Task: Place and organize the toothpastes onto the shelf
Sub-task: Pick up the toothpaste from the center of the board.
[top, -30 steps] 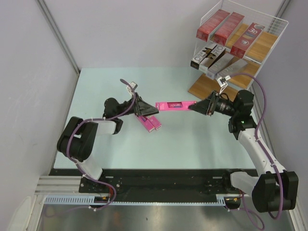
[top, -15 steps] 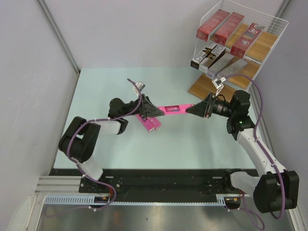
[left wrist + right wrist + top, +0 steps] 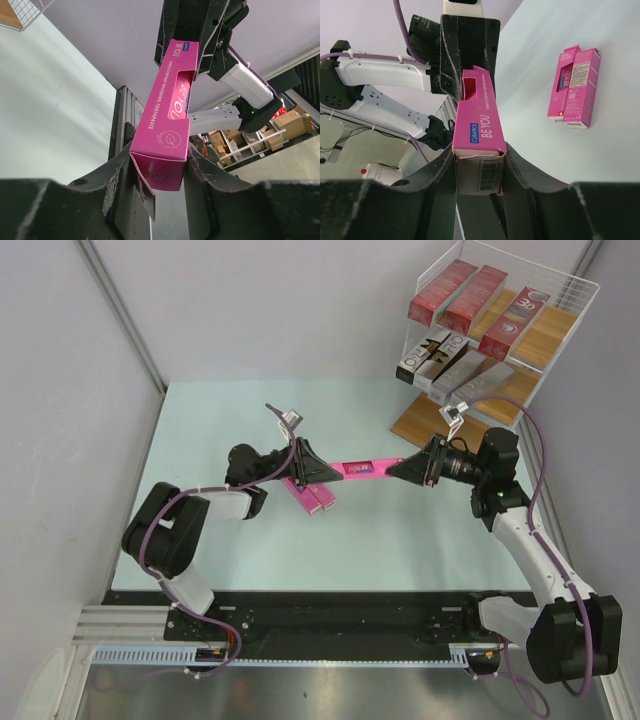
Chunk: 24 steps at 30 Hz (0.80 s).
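A bright pink toothpaste carton [image 3: 365,467] hangs level above the table, gripped at both ends. My left gripper [image 3: 325,472] is shut on its left end, where an end flap hangs loose [image 3: 145,192]. My right gripper [image 3: 402,466] is shut on the barcode end [image 3: 479,172]. Two more pink cartons [image 3: 312,497] lie side by side on the table just under the left gripper, also seen in the right wrist view [image 3: 575,85]. The white wire shelf [image 3: 572,292] stands at the far right, with three dark red cartons [image 3: 475,300] on its top board and silver-grey ones [image 3: 452,365] on the middle board.
The shelf's bottom wooden board [image 3: 425,420] is bare and lies just behind the right arm's wrist. Grey walls close in the pale green table [image 3: 400,550] on the left and at the back. A black rail [image 3: 340,620] runs along the near edge.
My left gripper moved right onto the free end of the held pink carton and closed on it. The right gripper kept its grip and shifted slightly left.
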{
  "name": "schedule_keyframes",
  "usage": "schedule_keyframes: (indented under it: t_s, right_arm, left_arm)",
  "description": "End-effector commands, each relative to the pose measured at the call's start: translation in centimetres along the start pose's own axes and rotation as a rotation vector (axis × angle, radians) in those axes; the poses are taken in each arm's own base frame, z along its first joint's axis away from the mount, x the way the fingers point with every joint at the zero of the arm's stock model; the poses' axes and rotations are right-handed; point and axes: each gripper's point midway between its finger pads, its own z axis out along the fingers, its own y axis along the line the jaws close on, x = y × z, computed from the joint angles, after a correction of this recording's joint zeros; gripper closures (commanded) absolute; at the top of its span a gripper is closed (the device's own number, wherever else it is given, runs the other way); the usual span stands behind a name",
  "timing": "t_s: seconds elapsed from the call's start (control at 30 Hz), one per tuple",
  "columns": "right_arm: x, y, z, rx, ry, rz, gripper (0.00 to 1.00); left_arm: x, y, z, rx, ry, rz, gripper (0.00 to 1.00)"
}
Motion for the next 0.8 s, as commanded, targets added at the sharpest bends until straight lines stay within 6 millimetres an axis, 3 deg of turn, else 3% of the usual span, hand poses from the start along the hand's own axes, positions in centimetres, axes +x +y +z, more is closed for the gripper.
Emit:
schedule_keyframes:
  t_s: [0.0, 0.07, 0.13, 0.2, 0.23, 0.37, 0.43, 0.47, 0.5, 0.6, 0.77]
  right_arm:
    - [-2.1, 1.4, -0.5, 0.03, -0.061, -0.094, 0.66]
    - [-2.3, 1.3, -0.8, 0.06, -0.083, -0.109, 0.52]
    - [-2.6, 1.1, -1.1, 0.085, -0.1, -0.12, 0.38]
    - [-2.9, 0.7, -1.6, 0.144, -0.135, -0.134, 0.31]
    - [-3.1, 0.5, -1.8, 0.166, -0.147, -0.138, 0.26]
    - [-4.1, -1.5, -3.7, 0.38, -0.237, -0.143, 0.19]
    - [-4.7, -1.5, -4.8, 0.444, -0.283, -0.17, 0.17]
    - [-5.0, -2.3, -5.6, 0.512, -0.313, -0.161, 0.16]
    - [-5.2, -2.3, -6.1, 0.54, -0.335, -0.164, 0.16]
    - [-5.9, -2.8, -8.2, 0.659, -0.422, -0.167, 0.14]
    - [-6.9, -2.7, -11.8, 0.811, -0.57, -0.16, 0.07]
  left_arm:
    - [-1.6, -4.6, 0.2, 0.142, -0.045, 0.298, 0.8]
    - [-1.7, -4.7, 0.2, 0.143, -0.048, 0.298, 0.82]
    - [-1.7, -4.9, 0.2, 0.14, -0.053, 0.301, 0.9]
    - [-1.8, -4.9, 0.2, 0.133, -0.058, 0.304, 1.0]
    - [-1.9, -4.6, 0.2, 0.117, -0.068, 0.299, 1.0]
    - [-2.5, -3.9, 0.1, 0.041, -0.131, 0.293, 1.0]
    - [-3.0, -1.9, 0.1, -0.059, -0.179, 0.264, 1.0]
    - [-3.1, -2.0, 0.2, -0.083, -0.2, 0.267, 1.0]
    - [-2.8, -0.6, 0.1, -0.144, -0.204, 0.236, 1.0]
    - [-2.8, 0.8, 0.4, -0.228, -0.251, 0.184, 1.0]
    - [-2.2, 1.8, 1.8, -0.267, -0.306, 0.12, 1.0]
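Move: Both hands hold the pink toothpaste box lengthwise between them: its middle is about 7 cm to the left hand's right and 2 cm above it, and some 7 cm to the right hand's left and 2 cm below it, level fore and aft with both. The two other pink boxes lie 4 cm ahead, 5 cm left and 23 cm below the left hand. The shelf's bottom board is about 22 cm ahead, 19 cm right and 26 cm below the right hand. The right hand opens wide, lets go of its end of the toothpaste and draws off about 10 cm, mostly to the right towards the shelf side, drifting a little forward and up while it turns some 40 degrees clockwise, so its fingers swing from pointing left towards forward. The left hand keeps its grip on the other end, rises slightly and sinks back as it eases about 2 cm forward, turning roughly 15 degrees counter-clockwise so that the freed end swings forward. ##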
